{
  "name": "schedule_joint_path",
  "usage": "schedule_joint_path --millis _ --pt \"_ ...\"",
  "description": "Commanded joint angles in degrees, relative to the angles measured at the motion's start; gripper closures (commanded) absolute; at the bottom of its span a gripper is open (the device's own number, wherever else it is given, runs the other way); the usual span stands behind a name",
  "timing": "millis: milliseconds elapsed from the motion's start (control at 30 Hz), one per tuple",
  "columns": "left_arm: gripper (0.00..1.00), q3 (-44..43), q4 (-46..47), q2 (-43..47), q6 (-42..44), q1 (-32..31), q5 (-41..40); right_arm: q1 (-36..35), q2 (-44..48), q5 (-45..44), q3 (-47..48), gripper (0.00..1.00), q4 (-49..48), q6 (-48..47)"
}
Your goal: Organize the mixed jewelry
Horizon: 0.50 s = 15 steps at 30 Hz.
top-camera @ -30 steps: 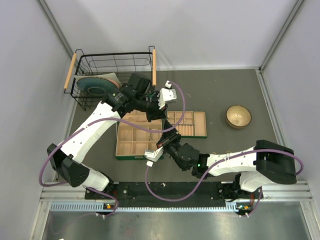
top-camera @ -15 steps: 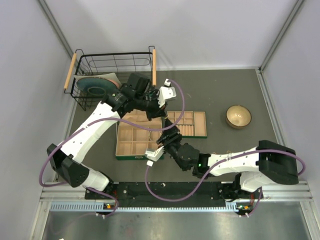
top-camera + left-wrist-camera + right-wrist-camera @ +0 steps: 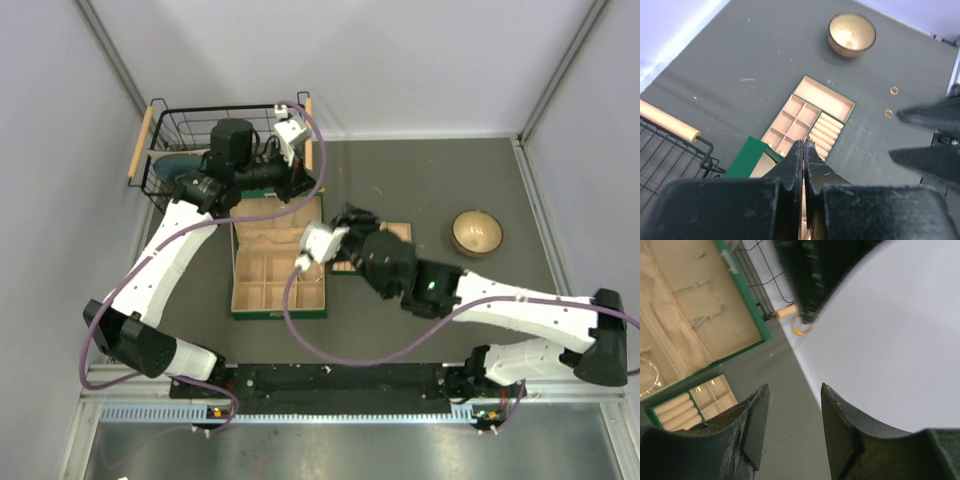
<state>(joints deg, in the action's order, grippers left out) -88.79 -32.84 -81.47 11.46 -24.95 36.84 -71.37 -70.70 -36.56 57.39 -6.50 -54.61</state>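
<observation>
A tiny gold ring [image 3: 801, 328] sits pinched at the tip of my left gripper [image 3: 804, 142], whose jaws are shut on it; the ring's hoop shows past them. That gripper [image 3: 310, 184] hangs high by the basket's corner. My right gripper [image 3: 794, 387] is open and holds nothing; it hovers over the right tray [image 3: 352, 214]. Two more gold rings [image 3: 894, 90] [image 3: 888, 113] lie on the table beside the tray. A thin silver bracelet [image 3: 647, 375] lies in the beige part of the green box [image 3: 238, 315].
The tan bowl [image 3: 477, 233] stands at the right; it also shows in the left wrist view [image 3: 851, 34]. A black wire basket [image 3: 168, 118] with wooden handles fills the back left corner. The right arm covers most of the compartment tray [image 3: 810, 117].
The left arm has lifted and pulled back toward the basket with its jaws shut. The right arm has risen and drawn back a little from beside the left gripper's tip, and its jaws have opened.
</observation>
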Motion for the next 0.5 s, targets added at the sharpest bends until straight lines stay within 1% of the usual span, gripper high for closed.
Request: schedule_joint_path --millis 0,33,67,100,133,167,200,233,267,300,333,367,400,467 --pt "1.0 1.77 12.44 4.39 -9.78 1.31 4.82 9.29 4.86 15.49 14.31 0.54 24.93 25.93" --pt "1.0 2.57 14.71 5.35 -10.66 1.39 5.34 11.41 5.39 18.42 16.25 0.54 29.48 28.22" --pt "1.0 4.05 16.13 5.71 -11.28 1.74 6.13 13.17 5.74 21.41 19.31 0.54 31.1 32.33" --pt "1.0 4.94 17.53 6.15 -14.59 1.92 6.83 15.02 5.92 27.62 20.56 0.54 32.68 34.03" --pt "1.0 5.99 19.2 7.28 -16.11 2.18 7.28 18.78 6.18 30.81 21.62 0.54 33.91 35.7" --pt "1.0 8.44 23.13 7.9 -17.86 2.62 8.24 20.29 6.79 33.8 22.76 0.53 35.14 38.76" --pt "1.0 9.33 24.48 8.34 -20.66 2.8 8.51 22.05 7.06 39.49 22.94 0.53 35.42 40.18" --pt "1.0 10.21 26.4 9.22 -22.08 3.06 8.69 25.03 7.24 42.33 23.21 0.54 35.59 41.59" --pt "1.0 12.05 29.47 9.66 -23.66 3.5 9.21 26.97 7.41 48.27 23.3 0.54 35.86 44.47" --pt "1.0 12.76 30.72 9.93 -26.55 3.77 9.82 28.73 7.5 51.64 23.3 0.54 35.77 45.89" --pt "1.0 13.2 31.43 10.28 -27.8 3.77 10.09 32.58 7.24 55.07 23.65 0.54 35.77 47.47" --pt "1.0 14.25 32.39 10.37 -29.12 3.94 10.09 34.44 6.63 62.5 23.74 0.55 35.07 50.45" --pt "1.0 15.05 35.1 10.89 -31.83 3.86 10.18 36.03 6.36 66.05 23.65 0.55 34.28 51.96" --pt "1.0 17.51 37.66 11.25 -34.04 3.94 10.44 39.45 5.75 74.04 22.95 0.54 32.7 56.0"
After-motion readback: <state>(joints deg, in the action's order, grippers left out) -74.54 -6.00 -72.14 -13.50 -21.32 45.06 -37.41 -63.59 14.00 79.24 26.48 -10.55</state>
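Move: The left hand holds the gold ring; the ring tray lies about 12 cm to its right, 5 cm ahead and some 30 cm below, the green jewelry case about 9 cm left and 4 cm ahead of this hand, down on the table. From the empty right hand, the nearer loose ring is some 18 cm right, about level fore and aft and 31 cm below; the tray is 12 cm ahead and 5 cm right, the held ring 7 cm ahead and 6 cm left. Up and to its right, about 7 cm each way, the right hand swings clear of the left hand and its ring, first easing slightly forward and sinking a little at the end; its open wrist rolls some 50 degrees, left side rising. The left hand rises about 5 cm, draws back a little and tips its closed fingers up some 20 degrees to level, still pinching the ring. ##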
